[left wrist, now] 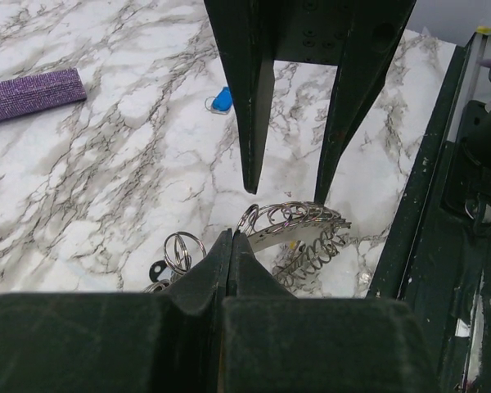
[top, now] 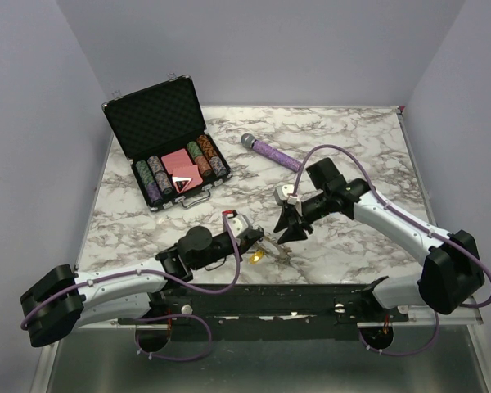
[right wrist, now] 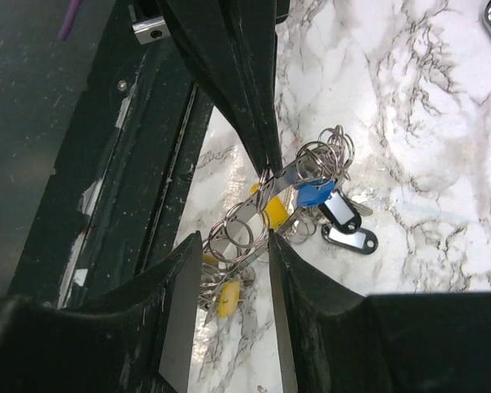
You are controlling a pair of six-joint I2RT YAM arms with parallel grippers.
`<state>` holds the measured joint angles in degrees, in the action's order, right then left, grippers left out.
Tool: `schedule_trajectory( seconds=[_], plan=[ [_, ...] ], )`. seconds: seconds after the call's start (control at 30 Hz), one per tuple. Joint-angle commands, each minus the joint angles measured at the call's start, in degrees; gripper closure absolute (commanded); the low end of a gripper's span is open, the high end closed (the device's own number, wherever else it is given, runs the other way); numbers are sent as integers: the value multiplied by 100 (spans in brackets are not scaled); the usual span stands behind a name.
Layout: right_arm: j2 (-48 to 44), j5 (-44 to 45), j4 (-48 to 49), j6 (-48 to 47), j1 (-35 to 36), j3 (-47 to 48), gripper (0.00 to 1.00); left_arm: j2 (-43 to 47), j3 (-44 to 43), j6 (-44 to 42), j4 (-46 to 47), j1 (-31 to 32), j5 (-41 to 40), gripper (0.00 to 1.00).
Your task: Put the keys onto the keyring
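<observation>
The keyring (right wrist: 252, 206) is a silvery metal band strung with small wire loops, lifted well above the marble near the table's front edge. My left gripper (left wrist: 231, 244) is shut on one end of the keyring (left wrist: 283, 238); in the right wrist view its fingertips (right wrist: 268, 166) pinch the band. My right gripper (right wrist: 232, 237) is open, one finger on each side of the band and its loops, and it shows in the left wrist view (left wrist: 285, 195) too. On the table beneath the band are a blue key (right wrist: 315, 194), yellow keys (right wrist: 275, 215) and black tags (right wrist: 352, 239). Another blue key (left wrist: 222, 100) lies loose on the table.
A purple microphone (top: 270, 151) lies behind the grippers. An open black case of poker chips (top: 168, 155) stands at the back left. The black base rail (top: 295, 299) runs close along the near side of the keys. A wire loop of the keyring shows beside my left fingers.
</observation>
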<state>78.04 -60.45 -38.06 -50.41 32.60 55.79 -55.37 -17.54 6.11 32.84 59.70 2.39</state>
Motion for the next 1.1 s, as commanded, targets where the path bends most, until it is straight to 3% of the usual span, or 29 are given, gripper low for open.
schedule_trajectory(
  seconds=[0.0, 0.63, 1.07],
  plan=[
    [-184, -328, 571, 40, -17, -147, 54, 123, 110, 232, 706, -11, 244, 100],
    [-149, -802, 1029, 365, -17, -402, 77, -79, 313, 707, 1339, -11, 156, 100],
    [-105, -925, 1170, 611, -17, -455, 82, -140, 374, 1006, 1585, -11, -46, 100]
  ],
)
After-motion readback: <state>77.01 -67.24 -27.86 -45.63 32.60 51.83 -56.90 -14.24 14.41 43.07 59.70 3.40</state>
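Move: The keyring's top wire loop sits right at the left fingertips, pinched there, with the grey ring hanging below. From the open right fingers this loop is about 3 cm left and 1 cm farther out, nearly level. The yellow key tag hangs or lies some 5 cm left of the right hand, 2 cm back and 8 cm down. The loose blue key lies on the table about 14 cm to the right hand's right, 11 cm forward and 12 cm below. The right hand eases left and up by about 1 cm each towards the loop at the left fingertips, tips its fingers up some 5 to 10 degrees and draws them from about half open to a narrow gap around the wire loop; whether they already bear on it can't be seen. The left hand keeps its shut pinch on the keyring and brings it up about 1 cm and slightly back, its fingertips tilting up by roughly 10 degrees. ##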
